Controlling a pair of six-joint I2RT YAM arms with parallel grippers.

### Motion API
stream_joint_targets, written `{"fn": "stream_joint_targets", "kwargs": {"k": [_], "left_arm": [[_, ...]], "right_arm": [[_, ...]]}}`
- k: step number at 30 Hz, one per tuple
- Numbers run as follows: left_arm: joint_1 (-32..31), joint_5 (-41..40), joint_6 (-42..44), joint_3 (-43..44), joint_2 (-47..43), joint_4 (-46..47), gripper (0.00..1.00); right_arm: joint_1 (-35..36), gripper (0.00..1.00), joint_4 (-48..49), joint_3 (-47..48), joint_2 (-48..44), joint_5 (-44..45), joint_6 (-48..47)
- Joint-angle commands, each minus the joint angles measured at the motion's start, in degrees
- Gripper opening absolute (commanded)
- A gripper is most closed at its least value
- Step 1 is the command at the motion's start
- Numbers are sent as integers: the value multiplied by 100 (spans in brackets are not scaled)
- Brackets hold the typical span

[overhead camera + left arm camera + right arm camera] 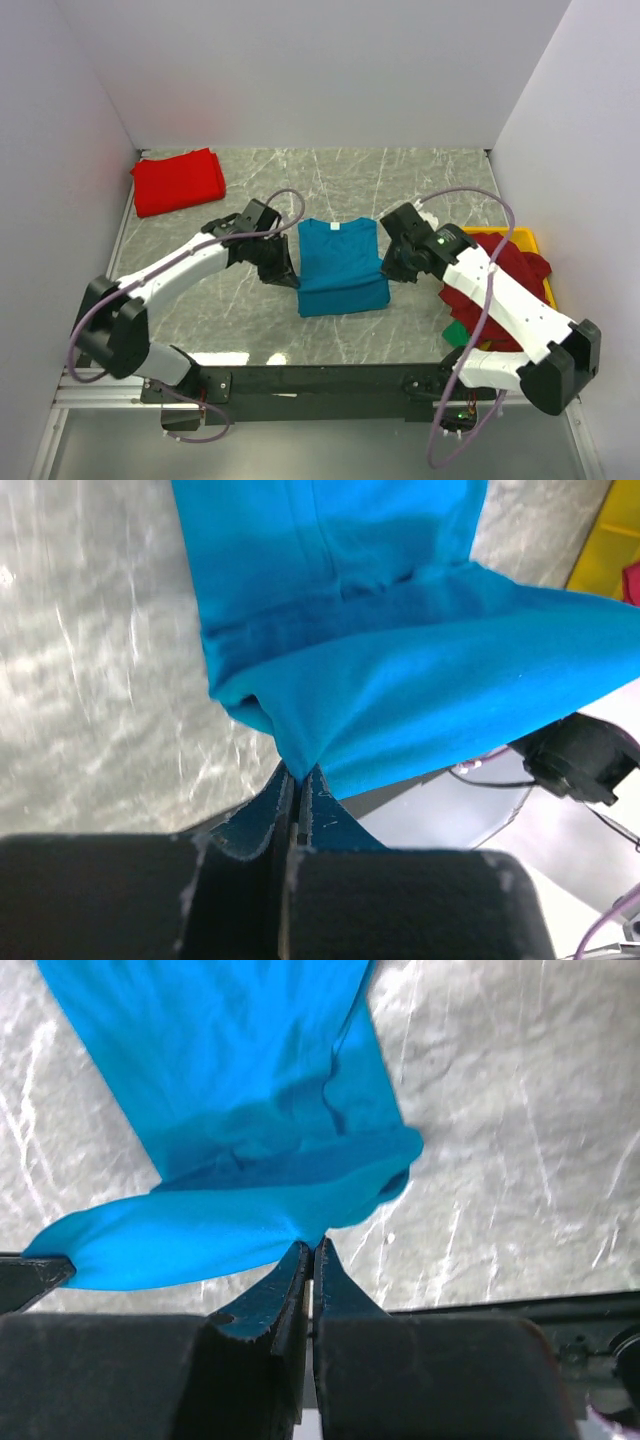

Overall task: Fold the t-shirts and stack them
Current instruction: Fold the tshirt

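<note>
A teal-blue t-shirt (340,265) lies in the middle of the table with its collar toward the back and its lower part doubled over. My left gripper (291,276) is shut on the shirt's lower left corner; in the left wrist view the cloth (400,680) is pinched between the tips (298,776) and lifted. My right gripper (391,268) is shut on the lower right corner, and the fabric (220,1110) hangs from its closed tips (313,1248). A bright red t-shirt (178,181) lies folded at the back left.
A yellow tray (522,240) at the right holds a heap of dark red tees (515,275) with a bit of green (455,333) under my right arm. White walls close off three sides. The black mounting rail (320,382) runs along the near edge.
</note>
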Motion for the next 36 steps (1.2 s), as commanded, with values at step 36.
{"fn": "stream_joint_targets", "kwargs": {"k": [36], "left_arm": [[1268,535,790,2608,3133,350,0]], "right_arm": [[-1728,0,665,2853,3495,-532,-2268]]}}
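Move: The tag at the blue t-shirt's collar, towards which I carry the held hem, lies about 20 cm ahead of my left hand, 9 cm to its right and 8 cm below; from my right hand it is 18 cm ahead and 11 cm left. The shirt's near edge runs about 3 cm behind my left hand, its middle 10 cm right. The folded red shirt is 32 cm ahead and 33 cm left of that hand; the yellow bin's middle is 31 cm right of my right hand and 3 cm back. Keeping both corners of the hem pinched and the cloth stretched between my two hands, I sweep them forward together over the lying part of the shirt, about 15 cm, towards the collar. Both sink some 3 to 4 cm on the way; my fingers stay shut and my wrists hardly turn. ##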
